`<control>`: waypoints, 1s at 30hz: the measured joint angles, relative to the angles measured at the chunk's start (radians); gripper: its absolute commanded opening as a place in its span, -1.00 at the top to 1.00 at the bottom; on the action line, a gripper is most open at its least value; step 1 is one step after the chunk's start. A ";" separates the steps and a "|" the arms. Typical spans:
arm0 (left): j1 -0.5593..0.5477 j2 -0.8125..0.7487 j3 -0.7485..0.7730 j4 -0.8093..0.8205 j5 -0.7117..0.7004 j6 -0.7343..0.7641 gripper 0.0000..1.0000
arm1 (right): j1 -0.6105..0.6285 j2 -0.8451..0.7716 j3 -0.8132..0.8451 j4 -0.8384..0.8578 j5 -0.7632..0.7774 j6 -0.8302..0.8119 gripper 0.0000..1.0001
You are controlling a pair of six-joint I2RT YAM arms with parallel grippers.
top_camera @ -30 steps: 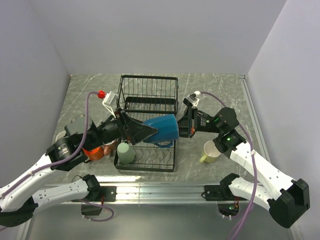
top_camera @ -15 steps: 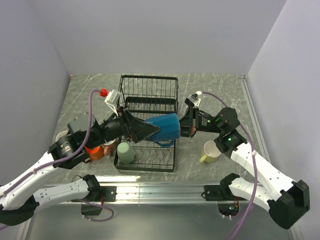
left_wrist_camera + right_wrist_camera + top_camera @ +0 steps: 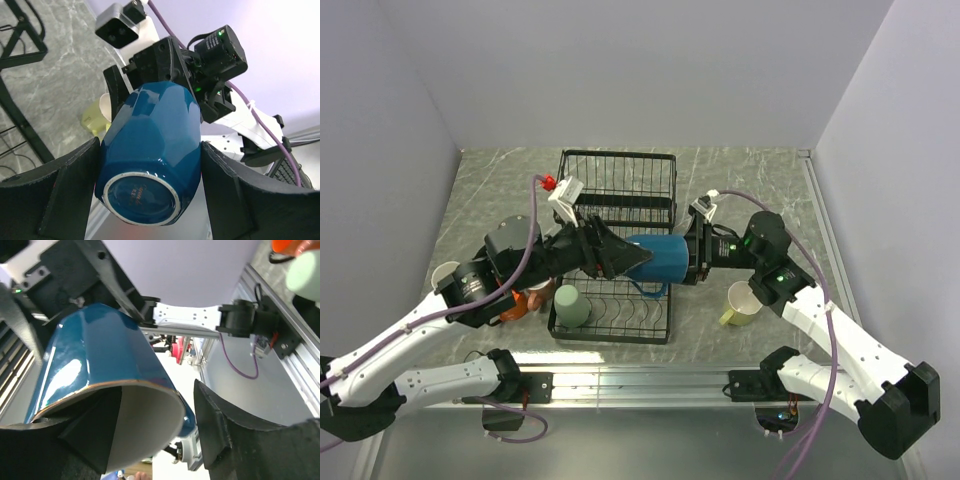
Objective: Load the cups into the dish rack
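A blue cup (image 3: 660, 258) hangs on its side above the black wire dish rack (image 3: 620, 180). My left gripper (image 3: 634, 258) is shut on its base end; in the left wrist view both pads press the sides of the blue cup (image 3: 150, 145). My right gripper (image 3: 692, 256) stands open at the rim. In the right wrist view one finger reaches inside the blue cup (image 3: 95, 350) and the other finger (image 3: 220, 420) stands clear outside it. A pale green cup (image 3: 571, 305) stands upside down in the rack's front section.
A yellow-green cup (image 3: 740, 303) stands on the table right of the rack, under my right arm. An orange cup (image 3: 525, 300) shows partly under my left arm, left of the rack. Grey walls close in the table on three sides.
My right gripper has opened and let go of the blue cup's rim. My left arm has pushed a little to the right, still holding the cup by its base.
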 measured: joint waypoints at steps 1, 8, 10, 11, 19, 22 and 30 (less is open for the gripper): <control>0.000 0.000 0.000 -0.006 -0.004 0.000 0.99 | -0.001 0.000 0.000 -0.020 0.000 -0.011 -0.34; 0.000 -0.022 0.006 -0.109 -0.081 0.005 0.99 | -0.029 -0.011 0.017 -0.220 0.010 -0.148 -0.35; 0.000 -0.024 0.019 -0.162 -0.115 0.012 0.99 | -0.045 -0.021 0.019 -0.291 0.018 -0.199 -0.35; 0.000 -0.024 0.031 -0.199 -0.137 0.014 0.99 | -0.054 -0.027 0.019 -0.327 0.023 -0.224 -0.34; 0.000 0.022 0.132 -0.442 -0.279 0.024 0.99 | -0.141 -0.018 0.064 -0.706 0.129 -0.462 -0.29; 0.000 0.089 0.132 -0.500 -0.308 0.023 0.99 | -0.150 -0.006 0.129 -0.846 0.211 -0.548 -0.28; -0.065 0.401 0.131 -0.590 -0.444 0.003 0.99 | -0.150 -0.029 0.230 -1.028 0.344 -0.675 -0.25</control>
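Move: Below the left hand, which already holds the blue cup by its base end, the free rack spot beside the green cup lies about 5 cm ahead, 5 cm left and 30 cm down; the green cup stands some 10 cm left of that spot, level with it. The yellow cup is roughly 6 cm ahead of the left hand and 27 cm to its right. From the right hand, open around the blue cup's rim, the yellow cup lies about 6 cm ahead, 20 cm right and 30 cm down. Keeping its hold on the blue cup, the left hand carries it out of the right hand's open fingers, first about 5 cm left while sinking slowly, then fast down towards the rack, nearly 20 cm in all and 5 cm forward, tipping its fingers from level to some 50 degrees downward. The right hand sinks about 10 cm and draws right, slightly forward, towards the yellow cup, fingers staying open. ##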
